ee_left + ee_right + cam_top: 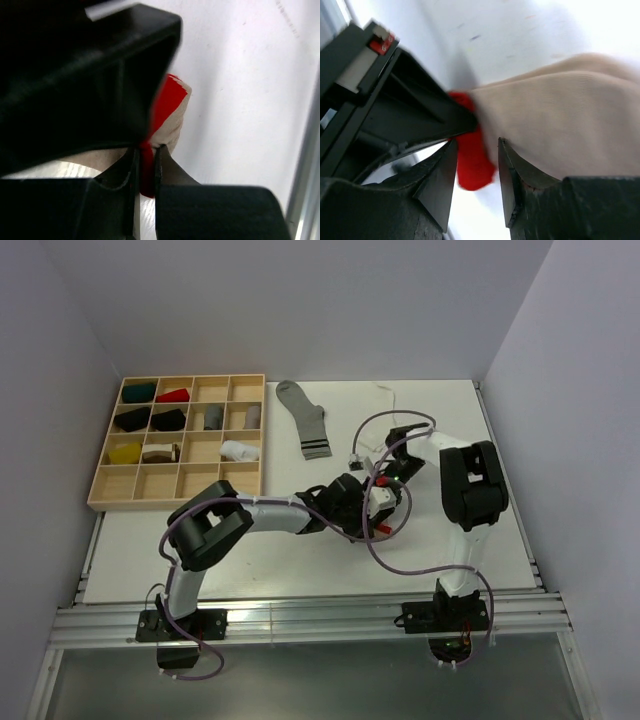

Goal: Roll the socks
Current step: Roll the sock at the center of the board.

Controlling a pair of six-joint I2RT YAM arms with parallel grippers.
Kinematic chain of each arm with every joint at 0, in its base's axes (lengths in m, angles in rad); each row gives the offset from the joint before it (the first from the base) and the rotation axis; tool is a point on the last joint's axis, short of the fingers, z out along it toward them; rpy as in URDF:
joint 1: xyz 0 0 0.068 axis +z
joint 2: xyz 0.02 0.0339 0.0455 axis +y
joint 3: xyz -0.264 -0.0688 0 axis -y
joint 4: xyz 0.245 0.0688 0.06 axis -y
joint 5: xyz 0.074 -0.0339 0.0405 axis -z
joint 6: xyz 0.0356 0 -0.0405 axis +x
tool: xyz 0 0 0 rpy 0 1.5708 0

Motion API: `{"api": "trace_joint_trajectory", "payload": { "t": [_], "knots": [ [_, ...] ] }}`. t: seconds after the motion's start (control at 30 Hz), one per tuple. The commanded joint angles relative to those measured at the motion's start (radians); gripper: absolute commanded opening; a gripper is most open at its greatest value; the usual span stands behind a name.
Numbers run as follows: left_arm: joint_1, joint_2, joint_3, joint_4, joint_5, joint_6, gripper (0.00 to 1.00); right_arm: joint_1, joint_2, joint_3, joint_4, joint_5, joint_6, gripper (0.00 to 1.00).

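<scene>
The beige sock (560, 115) lies bunched on the white table, and its red end (472, 165) sticks out between both grippers. My left gripper (146, 150) is shut on that red end (146, 172), with beige cloth (172, 125) just beyond its fingertips. My right gripper (476, 142) stands open around the same red end, with a gap showing beside one finger. From above, both grippers (378, 498) meet over the sock and hide most of it. The long pale sock with dark stripes (305, 418) lies flat farther back, untouched.
A wooden compartment tray (110, 502) stands at the back left, with rolled socks in several compartments. A white sock (388, 392) lies flat near the back edge. Purple cables loop over the table around both arms. The table's metal rail runs along the right side (305, 165).
</scene>
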Motion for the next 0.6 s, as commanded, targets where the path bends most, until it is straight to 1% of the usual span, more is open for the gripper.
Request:
{"api": "trace_joint_trajectory", "payload": {
  "t": [0.0,0.2,0.3,0.33,0.43,0.57],
  "knots": [
    [0.0,0.098,-0.027,-0.205,0.165,-0.112,0.0,-0.049,-0.097,-0.032,0.212,-0.021,0.104,0.46],
    [0.034,0.103,-0.022,-0.236,0.278,-0.205,0.0,-0.15,-0.198,-0.106,0.403,0.045,0.251,0.46],
    [0.048,0.083,-0.041,-0.222,0.303,-0.283,0.0,-0.192,-0.22,-0.115,0.453,0.059,0.302,0.46],
    [0.057,0.077,-0.047,-0.23,0.291,-0.308,0.0,-0.207,-0.226,-0.118,0.481,0.076,0.33,0.46],
    [0.098,0.077,-0.059,-0.259,0.28,-0.383,0.0,-0.243,-0.244,-0.124,0.48,0.079,0.338,0.45],
    [0.161,0.072,-0.105,-0.27,0.329,-0.513,0.0,-0.243,-0.301,-0.164,0.512,0.08,0.356,0.45]
  ]
}}
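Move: The left hand already has the sock's red end pinched between its fingers; the sock's beige middle lies about 2 cm ahead of it and 1 cm below. From the open, empty right hand, the sock's middle is about 1 cm back, 2 cm to the left and 2 cm below. The flat white sock lies some 24 cm straight ahead of the right hand, and the grey sock about 16 cm to the left of the white one, both about 3 cm below that hand. The right hand, its fingers staying partly open and empty, sweeps away from the sock forward and to the right, about 9 cm out and 7 cm across, rising slightly while it turns some 30 degrees clockwise. The left hand keeps its pinch on the red end close above the board, draws it about 3 cm back and then a couple of centimetres left, and meanwhile rolls some 35 degrees about its fingers, its upper side tipping forward. ##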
